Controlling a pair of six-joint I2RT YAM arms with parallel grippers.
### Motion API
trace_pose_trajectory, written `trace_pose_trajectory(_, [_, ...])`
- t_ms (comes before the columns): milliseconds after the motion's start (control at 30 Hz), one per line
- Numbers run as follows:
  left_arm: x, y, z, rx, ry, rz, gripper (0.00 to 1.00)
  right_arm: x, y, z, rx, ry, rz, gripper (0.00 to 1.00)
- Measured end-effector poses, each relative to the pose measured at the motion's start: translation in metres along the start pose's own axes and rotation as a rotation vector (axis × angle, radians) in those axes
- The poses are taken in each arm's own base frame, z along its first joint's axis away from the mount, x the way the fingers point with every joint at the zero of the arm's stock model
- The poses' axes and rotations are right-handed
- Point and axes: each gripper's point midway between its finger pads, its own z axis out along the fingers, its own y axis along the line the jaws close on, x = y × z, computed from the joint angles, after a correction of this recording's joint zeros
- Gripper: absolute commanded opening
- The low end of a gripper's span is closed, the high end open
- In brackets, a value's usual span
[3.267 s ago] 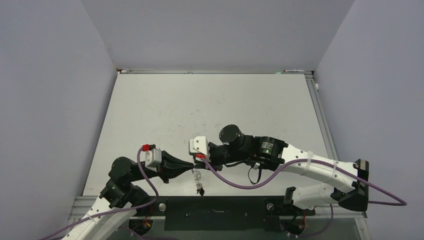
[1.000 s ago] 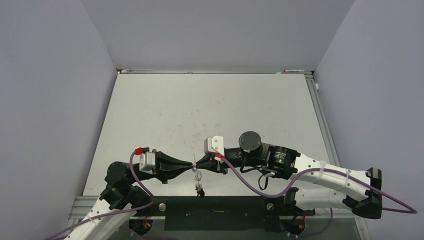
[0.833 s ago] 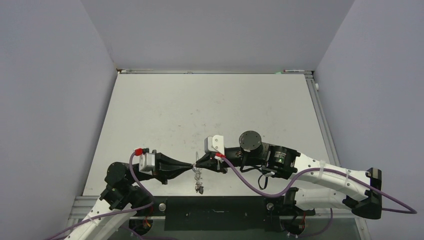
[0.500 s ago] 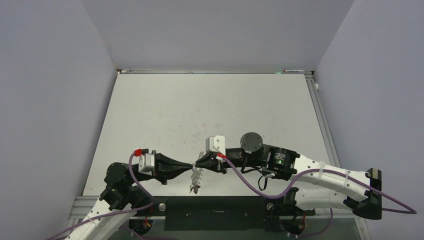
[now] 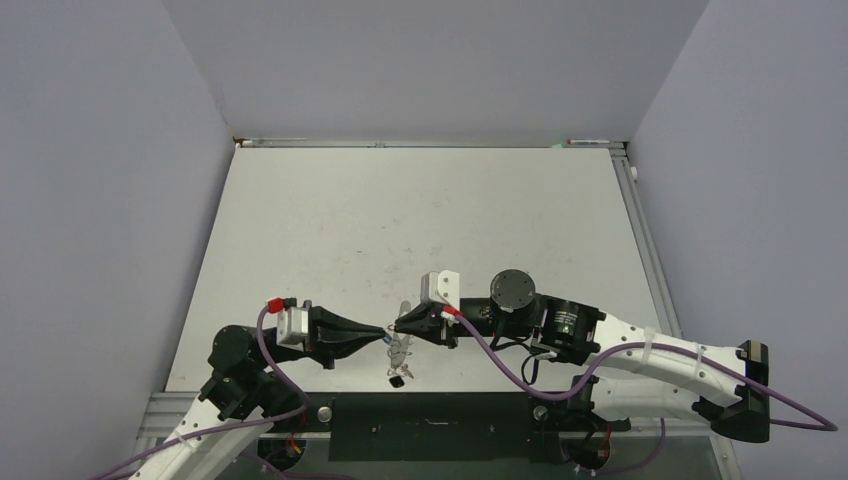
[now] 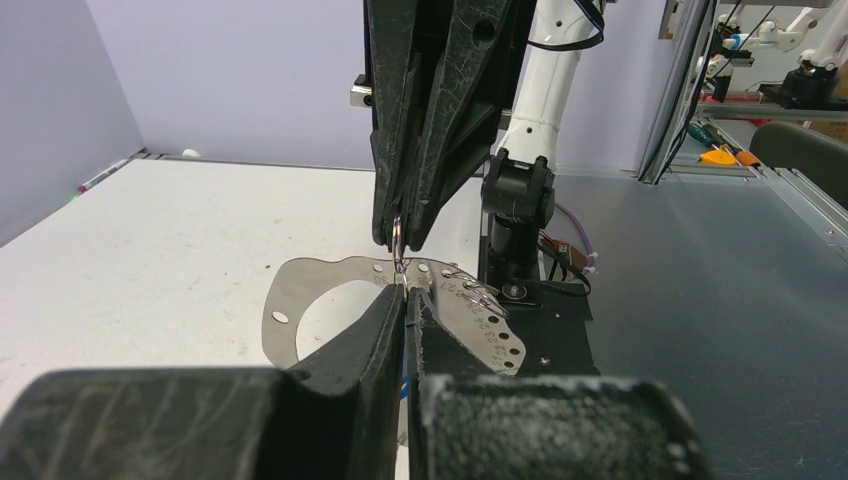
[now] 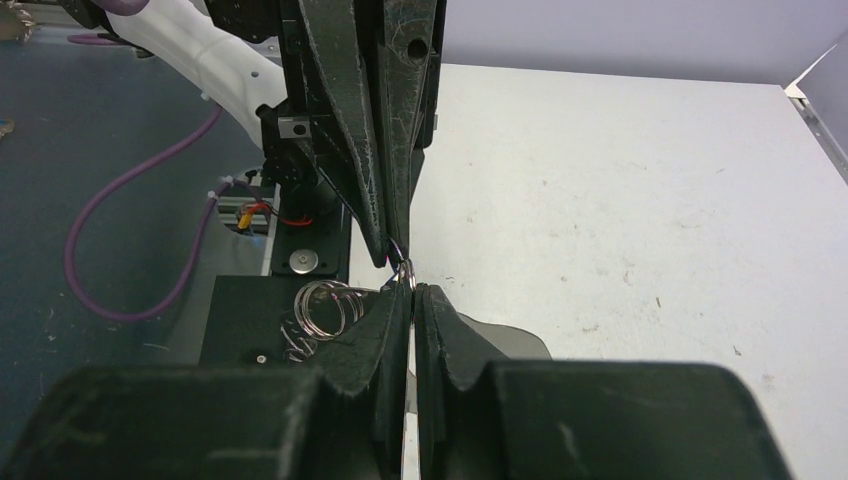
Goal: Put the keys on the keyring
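Observation:
The keyring (image 5: 400, 350), a flat grey plate with numbered holes, hangs in the air between both grippers near the table's front edge. My left gripper (image 5: 386, 337) is shut at the plate's top edge (image 6: 300, 295), where a tiny split ring (image 6: 398, 232) sits. My right gripper (image 5: 398, 327) is shut on that same spot from the opposite side, tip to tip with the left. In the right wrist view the plate (image 7: 515, 340) shows beside its fingers (image 7: 390, 320). Loose wire rings (image 7: 325, 308) dangle from the plate. One dark key (image 5: 397, 379) hangs below. The other keys are hidden.
The white table (image 5: 420, 220) stretches behind the grippers, walled at the left, back and right. The black base strip (image 5: 440, 425) lies directly under the hanging key. Purple cables (image 5: 500, 365) loop off both wrists.
My left jaws have closed on the plate's top edge. The right arm has shifted slightly right, and the hanging key has swung left and back.

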Motion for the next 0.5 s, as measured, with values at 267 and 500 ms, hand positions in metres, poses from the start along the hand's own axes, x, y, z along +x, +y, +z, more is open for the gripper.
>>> trace_pose_trajectory(267, [0.000, 0.002, 0.000, -0.010, 0.000, 0.004, 0.46, 0.000, -0.003, 0.000, 0.012, -0.004, 0.003, 0.05])
trace_pose_trajectory(500, [-0.010, 0.007, -0.008, -0.080, -0.045, 0.054, 0.68, 0.001, -0.007, -0.001, 0.042, -0.001, 0.021, 0.05])
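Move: The left hand, its fingers shut, still pinches the top of the blue key tag, whose middle lies about 2 cm below its fingertips and 1 cm to their right. The small silver ring in the right fingertips is some 2 cm to the left hand's right, level with it. The metal keyring plate hangs about 3 cm right and 6 cm below. From the right hand, the blue key tag is roughly 1 cm left, 1 cm back and 3 cm down. Opening wide where they are, the left fingers let go of the blue key tag; only then does the left hand ease off to the left and up, with a little forward, about 1.5 cm in all, away from the silver ring and turning some 5 degrees counter-clockwise. The right hand keeps its pinch on the ring, almost still. ##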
